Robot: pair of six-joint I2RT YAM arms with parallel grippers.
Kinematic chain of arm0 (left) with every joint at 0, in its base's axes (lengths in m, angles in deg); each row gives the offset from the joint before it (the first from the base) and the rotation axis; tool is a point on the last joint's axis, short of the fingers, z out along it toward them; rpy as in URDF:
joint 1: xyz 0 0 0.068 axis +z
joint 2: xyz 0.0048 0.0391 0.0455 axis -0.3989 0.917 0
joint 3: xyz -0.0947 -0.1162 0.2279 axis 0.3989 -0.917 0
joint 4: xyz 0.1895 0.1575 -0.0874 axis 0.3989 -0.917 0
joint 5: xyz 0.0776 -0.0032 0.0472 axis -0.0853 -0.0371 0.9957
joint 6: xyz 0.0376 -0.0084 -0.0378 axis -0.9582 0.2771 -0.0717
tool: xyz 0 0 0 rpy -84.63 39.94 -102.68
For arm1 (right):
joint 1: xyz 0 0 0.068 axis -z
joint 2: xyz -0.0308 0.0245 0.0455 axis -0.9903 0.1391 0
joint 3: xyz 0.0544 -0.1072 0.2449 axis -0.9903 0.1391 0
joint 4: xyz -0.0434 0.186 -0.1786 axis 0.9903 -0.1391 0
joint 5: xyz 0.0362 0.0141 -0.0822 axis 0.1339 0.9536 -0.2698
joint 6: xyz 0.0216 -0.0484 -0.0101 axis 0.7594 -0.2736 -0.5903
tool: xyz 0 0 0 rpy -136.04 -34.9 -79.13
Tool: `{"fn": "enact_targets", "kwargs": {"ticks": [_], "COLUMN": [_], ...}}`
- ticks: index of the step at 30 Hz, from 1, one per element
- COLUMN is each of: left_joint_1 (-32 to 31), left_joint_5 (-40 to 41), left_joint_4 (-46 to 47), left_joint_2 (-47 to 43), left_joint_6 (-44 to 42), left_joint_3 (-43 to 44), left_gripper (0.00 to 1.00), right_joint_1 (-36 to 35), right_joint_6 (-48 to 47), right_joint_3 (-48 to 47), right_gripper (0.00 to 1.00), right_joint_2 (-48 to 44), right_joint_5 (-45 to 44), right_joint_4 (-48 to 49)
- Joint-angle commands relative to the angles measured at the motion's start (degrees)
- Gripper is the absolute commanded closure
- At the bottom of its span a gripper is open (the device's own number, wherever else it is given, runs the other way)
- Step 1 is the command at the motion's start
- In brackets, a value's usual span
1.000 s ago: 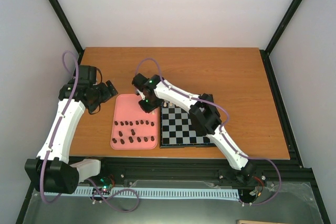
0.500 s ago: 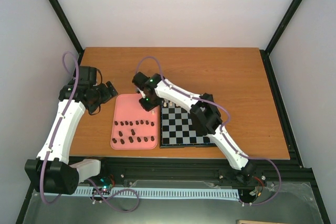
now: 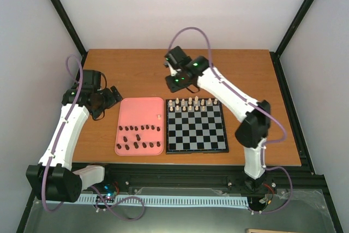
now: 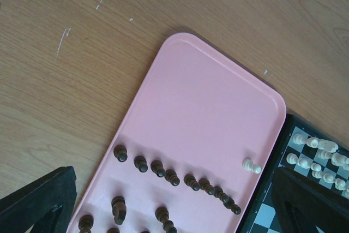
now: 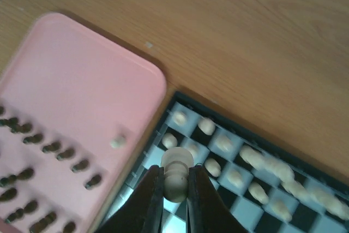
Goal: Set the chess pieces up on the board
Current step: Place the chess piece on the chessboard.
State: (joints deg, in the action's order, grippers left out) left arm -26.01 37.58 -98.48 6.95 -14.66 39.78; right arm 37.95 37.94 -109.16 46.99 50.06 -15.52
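Note:
My right gripper [image 5: 175, 189] is shut on a cream chess piece [image 5: 176, 172], held in the air over the far left corner of the board [image 5: 220, 109]. From above, the right gripper [image 3: 176, 83] hangs just behind the board [image 3: 196, 135]. Cream pieces [image 3: 193, 103] fill its far row and all but the two right squares of the second. One cream pawn [image 3: 158, 117] stands on the pink tray [image 3: 140, 107] with several dark pieces [image 3: 139, 137]. My left gripper [image 3: 112, 95] is open beside the tray's far left corner, holding nothing. In the left wrist view the cream pawn [image 4: 251, 166] and dark pieces [image 4: 174, 177] lie between its spread fingers.
Bare wooden table [image 3: 240, 75] stretches behind and to the right of the board. Black frame posts [image 3: 286, 36] stand at the table's back corners. The tray [image 4: 207, 96] lies right against the board's left edge.
The right gripper closed on a cream piece at the tray's right edge, then rose and swung back and right to above the board's far left corner. The left arm stayed still.

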Motion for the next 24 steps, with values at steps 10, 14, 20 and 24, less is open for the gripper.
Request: {"fn": "enact_targets", "kwargs": {"ticks": [10,14,20,24], "left_joint_1": [0.5,0.5,0.5,0.5], "left_joint_5": [-1.2,-1.2,-1.0,-1.2], "left_joint_4": [1.8,1.7,1.6,1.7], "left_joint_2": [1.2,1.7,2.2,2.6], "left_joint_6": [-1.3,-1.5,-1.8,-1.6], "left_joint_3": [-1.1,-0.9,-0.6,-0.4], "left_gripper": [0.01,0.01,0.01,0.01], "right_joint_1": [14.1,16.2,17.4,18.7], "right_joint_6": [4.3,4.8,5.0,4.7], "right_joint_3": [29.6,32.4,35.6,37.2], "right_gripper": [0.97,0.97,0.97,0.97], "right_joint_2": [-14.0,-13.7,-13.3,-12.2], "right_joint_5": [-0.4,0.6,0.8,0.5], "right_joint_4": [1.3,2.3,3.2,4.4]}}
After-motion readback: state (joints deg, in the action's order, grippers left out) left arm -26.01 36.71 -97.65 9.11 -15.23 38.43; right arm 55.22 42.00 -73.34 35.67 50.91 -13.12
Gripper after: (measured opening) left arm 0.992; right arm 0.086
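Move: The right hand holds a white pawn above the board's left edge. The empty square it is bound for, next in the front pawn row, lies about 18 cm right, 1 cm back and 18 cm below. The last pawn placed stands 3 cm left of that square, the white knight 3 cm beyond it, and the corner rook 3 cm beyond and 3 cm right of it. From the left hand the square is roughly 46 cm right, 7 cm ahead and 16 cm below. Rightward across the set-up white pieces, almost level at first, then slanting down, the right hand carries the pinched pawn some 18 cm right and 12 cm down, drawing back about 3 cm and slowing towards the free square. The wrist turns about 20 degrees clockwise and tips the fingers nearly straight down; they keep their hold. ##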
